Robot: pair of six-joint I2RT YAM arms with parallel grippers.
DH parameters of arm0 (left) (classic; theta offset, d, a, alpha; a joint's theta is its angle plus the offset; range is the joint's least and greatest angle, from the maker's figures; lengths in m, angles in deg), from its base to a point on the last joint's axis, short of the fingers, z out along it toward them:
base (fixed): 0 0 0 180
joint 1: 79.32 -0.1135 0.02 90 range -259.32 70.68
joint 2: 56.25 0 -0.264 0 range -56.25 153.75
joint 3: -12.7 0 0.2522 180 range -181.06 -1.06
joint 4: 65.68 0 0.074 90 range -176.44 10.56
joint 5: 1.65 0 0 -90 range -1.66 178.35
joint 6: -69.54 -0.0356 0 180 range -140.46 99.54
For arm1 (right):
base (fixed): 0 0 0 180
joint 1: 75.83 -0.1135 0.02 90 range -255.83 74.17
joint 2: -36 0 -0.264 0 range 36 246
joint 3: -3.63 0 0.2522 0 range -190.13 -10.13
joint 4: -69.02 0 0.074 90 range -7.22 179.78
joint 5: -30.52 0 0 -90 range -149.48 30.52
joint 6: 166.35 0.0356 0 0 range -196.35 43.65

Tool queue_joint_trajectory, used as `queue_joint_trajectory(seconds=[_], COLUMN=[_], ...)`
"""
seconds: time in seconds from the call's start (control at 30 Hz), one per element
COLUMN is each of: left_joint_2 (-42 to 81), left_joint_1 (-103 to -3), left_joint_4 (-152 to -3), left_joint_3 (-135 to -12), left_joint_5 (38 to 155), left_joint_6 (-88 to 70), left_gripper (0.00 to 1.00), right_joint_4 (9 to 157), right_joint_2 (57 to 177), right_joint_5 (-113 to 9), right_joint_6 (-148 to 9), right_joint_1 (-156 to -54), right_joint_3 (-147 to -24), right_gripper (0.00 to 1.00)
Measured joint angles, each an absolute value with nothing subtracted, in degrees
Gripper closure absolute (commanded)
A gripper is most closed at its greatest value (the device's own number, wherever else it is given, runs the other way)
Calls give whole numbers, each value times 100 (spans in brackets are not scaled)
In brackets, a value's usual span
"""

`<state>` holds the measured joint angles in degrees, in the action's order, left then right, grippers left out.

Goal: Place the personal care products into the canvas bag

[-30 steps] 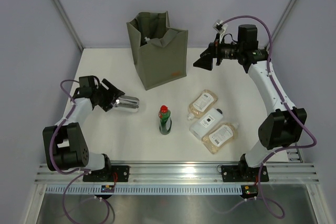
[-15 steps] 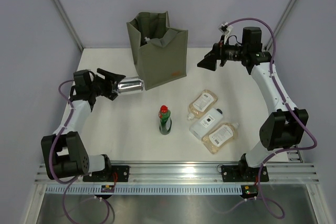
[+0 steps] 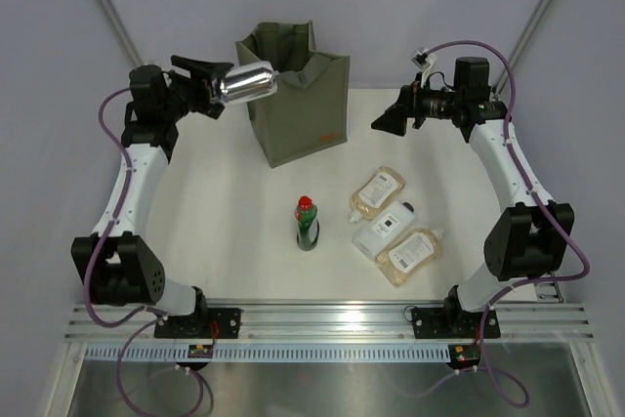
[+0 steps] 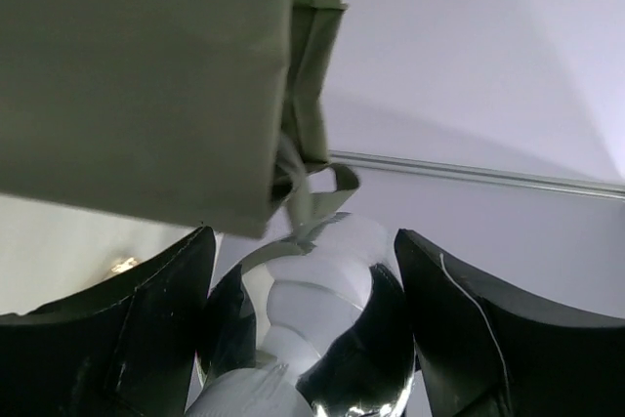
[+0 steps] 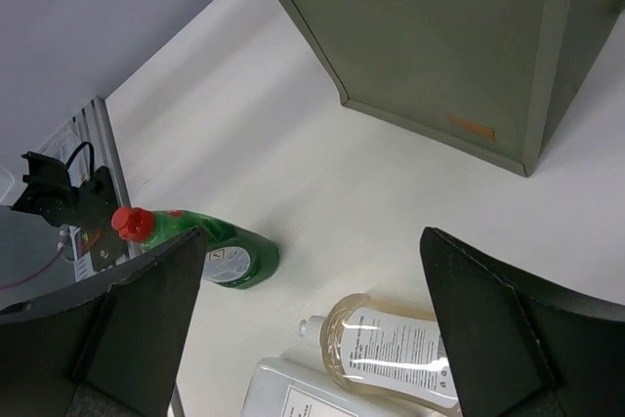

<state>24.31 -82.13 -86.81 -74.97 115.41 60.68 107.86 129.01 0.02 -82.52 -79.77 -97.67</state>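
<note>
My left gripper [image 3: 217,86] is shut on a pale shiny bottle [image 3: 246,82], held lying sideways in the air beside the upper left rim of the canvas bag [image 3: 298,109]. In the left wrist view the pale shiny bottle [image 4: 327,290] fills the gap between the black fingers [image 4: 117,339], under the canvas bag's corner [image 4: 146,75]. My right gripper [image 3: 391,116] hangs open and holds nothing, to the right of the bag. On the table lie a green red-capped bottle [image 3: 307,222], two amber bottles [image 3: 378,192] [image 3: 410,253] and a flat white bottle [image 3: 383,229].
The right wrist view looks down past the open right gripper [image 5: 312,241] on the bag's side [image 5: 439,36], the green bottle [image 5: 215,256], an amber bottle [image 5: 400,349] and the white bottle [image 5: 303,397]. Grey walls stand close behind the bag.
The left arm has lifted the pale bottle off the table and carried it up and forward to the bag's upper left rim. The right gripper has drawn back slightly to the right.
</note>
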Motion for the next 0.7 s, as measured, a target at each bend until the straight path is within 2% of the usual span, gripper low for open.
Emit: queue_joint_trajectory(seconds=[0.23, 0.43, 0.57, 0.67, 0.7], left_joint_2=[3974, 5867, 6308, 6404, 6422], left_joint_1=[-7775, -7434, -7308, -7238, -7218], left_joint_4=[-9046, -10137, -10520, -10852, -10847], left_joint_3=[-9787, -12690, -13132, -13132, -13132], left_joint_5=[11093, 10462, 10202, 10143, 10145], left_joint_6=[6158, 5351, 4807, 4451, 4377], left_gripper=[100, 99, 66, 49, 32], right_joint_4=[10753, 10749, 10814, 11208, 11367], right_joint_2=[12746, 12576, 12471, 12447, 12447], right_joint_5=[20, 22, 31, 208, 232], right_joint_6=[-8250, -8248, -8397, -8958, -9173], right_joint_1=[-7957, -7955, -7955, -7971, -7995], right_joint_3=[-9455, -9269, -9241, -9295, -9317], right_gripper=[1, 0, 0, 0, 1])
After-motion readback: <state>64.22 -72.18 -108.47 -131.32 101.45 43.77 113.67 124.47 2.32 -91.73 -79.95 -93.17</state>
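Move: In the left hand, already gripped, is the silver bottle; the canvas bag it is meant for stands with its middle about 14 cm ahead, 14 cm to the right and 20 cm lower, its open mouth only a little below the hand. The green bottle is some 16 cm back, 15 cm right and 25 cm down; the lying clear bottle is about 30 cm right, 3 cm back and 32 cm down. From the right hand, the bag lies roughly 20 cm ahead, 18 cm left and 15 cm below. Carrying the silver bottle forward, the left hand swings about 15 cm out and 5 cm right to the bag's mouth, arching up some 6 cm on the way and sinking as much again at the end. Its wrist rolls about 20 degrees, left side rising, while the fingers keep their grip. The empty, open right hand draws back about 3 cm. ##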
